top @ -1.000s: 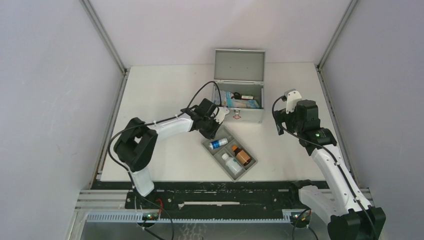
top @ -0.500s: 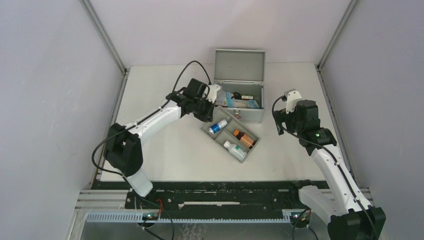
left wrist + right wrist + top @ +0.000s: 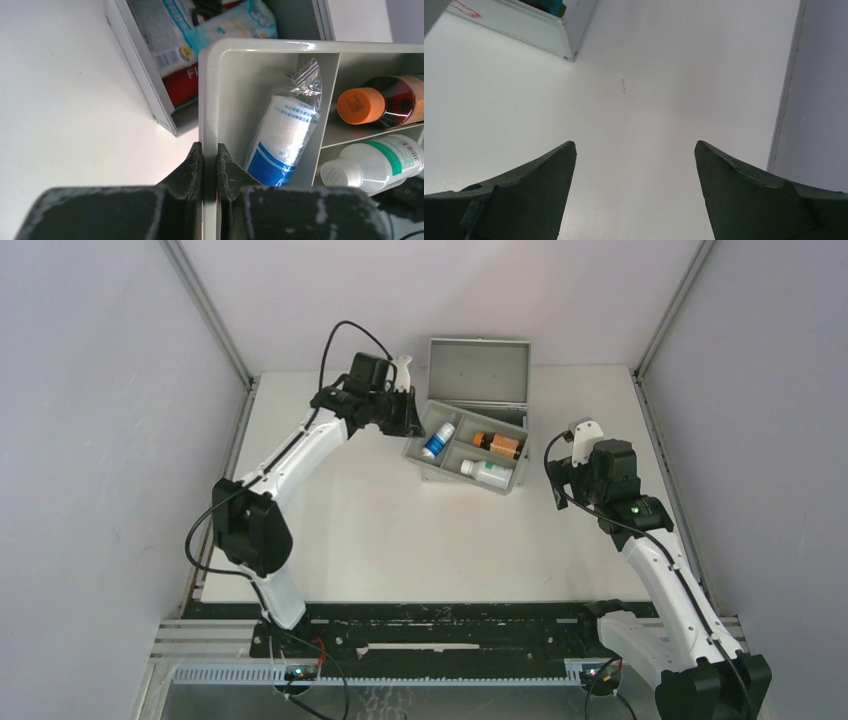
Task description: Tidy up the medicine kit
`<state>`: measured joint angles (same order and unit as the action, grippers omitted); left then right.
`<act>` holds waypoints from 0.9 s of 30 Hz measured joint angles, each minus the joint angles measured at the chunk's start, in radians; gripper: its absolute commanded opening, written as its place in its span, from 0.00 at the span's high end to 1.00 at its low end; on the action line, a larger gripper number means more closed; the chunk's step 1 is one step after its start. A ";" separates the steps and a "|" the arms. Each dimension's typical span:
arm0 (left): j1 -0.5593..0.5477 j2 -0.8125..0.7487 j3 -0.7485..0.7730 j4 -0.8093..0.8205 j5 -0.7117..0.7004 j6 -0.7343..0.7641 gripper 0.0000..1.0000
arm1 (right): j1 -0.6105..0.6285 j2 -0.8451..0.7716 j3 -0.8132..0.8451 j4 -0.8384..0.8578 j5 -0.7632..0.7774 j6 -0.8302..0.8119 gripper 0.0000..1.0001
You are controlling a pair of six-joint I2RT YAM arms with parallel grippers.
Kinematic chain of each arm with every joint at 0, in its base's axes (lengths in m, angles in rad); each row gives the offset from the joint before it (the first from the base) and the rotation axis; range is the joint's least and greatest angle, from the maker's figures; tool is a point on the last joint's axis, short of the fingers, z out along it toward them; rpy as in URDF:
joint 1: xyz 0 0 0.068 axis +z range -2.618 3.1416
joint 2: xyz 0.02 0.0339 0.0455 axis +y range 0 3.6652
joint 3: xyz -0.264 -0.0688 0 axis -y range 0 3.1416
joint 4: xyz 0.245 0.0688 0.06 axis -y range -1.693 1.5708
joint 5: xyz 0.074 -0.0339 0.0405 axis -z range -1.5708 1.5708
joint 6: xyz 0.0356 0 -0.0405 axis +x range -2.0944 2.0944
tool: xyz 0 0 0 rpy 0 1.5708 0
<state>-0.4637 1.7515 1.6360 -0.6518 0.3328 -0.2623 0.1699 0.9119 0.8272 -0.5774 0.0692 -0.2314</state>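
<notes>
The medicine kit (image 3: 478, 368) is a grey metal box at the back of the table, its lid standing open. My left gripper (image 3: 408, 420) is shut on the left wall of a shallow grey tray (image 3: 468, 481) and holds it over the kit's open body. In the left wrist view the jaws (image 3: 209, 147) pinch the tray rim (image 3: 260, 45); the kit (image 3: 145, 75) with packets inside shows beyond. The tray carries a blue-white packet (image 3: 285, 135), a brown bottle (image 3: 380, 102) and a white bottle (image 3: 375, 160). My right gripper (image 3: 558, 480) stands open and empty to the kit's right.
The right wrist view shows bare white table under the open right gripper (image 3: 634, 150), the kit's corner (image 3: 524, 25) at top left and the enclosure wall (image 3: 819, 100) close on the right. Grey walls enclose the table on three sides.
The left arm has carried the tray from the table in front of the kit back and up over the open kit, turning it. The right arm has not moved.
</notes>
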 measured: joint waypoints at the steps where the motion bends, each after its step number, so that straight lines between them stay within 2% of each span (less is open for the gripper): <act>1: 0.008 0.019 0.022 -0.001 0.001 -0.022 1.00 | 0.000 0.000 0.000 0.002 0.000 0.000 0.12; 7: 0.035 0.148 0.142 0.006 -0.033 -0.146 1.00 | 0.000 0.028 0.000 0.019 -0.022 0.002 0.13; 15: 0.037 0.273 0.247 0.005 -0.101 -0.253 1.00 | 0.001 0.197 0.108 0.061 -0.113 0.042 0.18; 27: 0.031 0.341 0.297 0.006 -0.142 -0.334 1.00 | -0.021 0.469 0.317 0.183 -0.250 0.262 0.44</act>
<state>-0.4332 2.0922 1.9327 -0.6456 0.1905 -0.5964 0.1490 1.3808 1.1442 -0.3943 -0.1810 0.0311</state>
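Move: The open case that the grey tray is bound for has its middle about 7 cm ahead of the left hand, 14 cm to its right and 14 cm below. In the tray, the bandage lies some 5 cm right and 3 cm back of that hand, the brown bottle 18 cm right and 4 cm back. From the right hand, the tray's middle is about 8 cm ahead and 22 cm left, roughly level; the case is 18 cm ahead, 20 cm left and well below. The grey tray, still pinched by its left wall, is carried about 9 cm forward over the case by the left hand, which sinks some 5 cm, turns it about 20 degrees counter-clockwise and keeps its grip. The right hand comes in forward and left towards the tray's free right end, rolling its left side up, its wide-open fingers partly closing. ##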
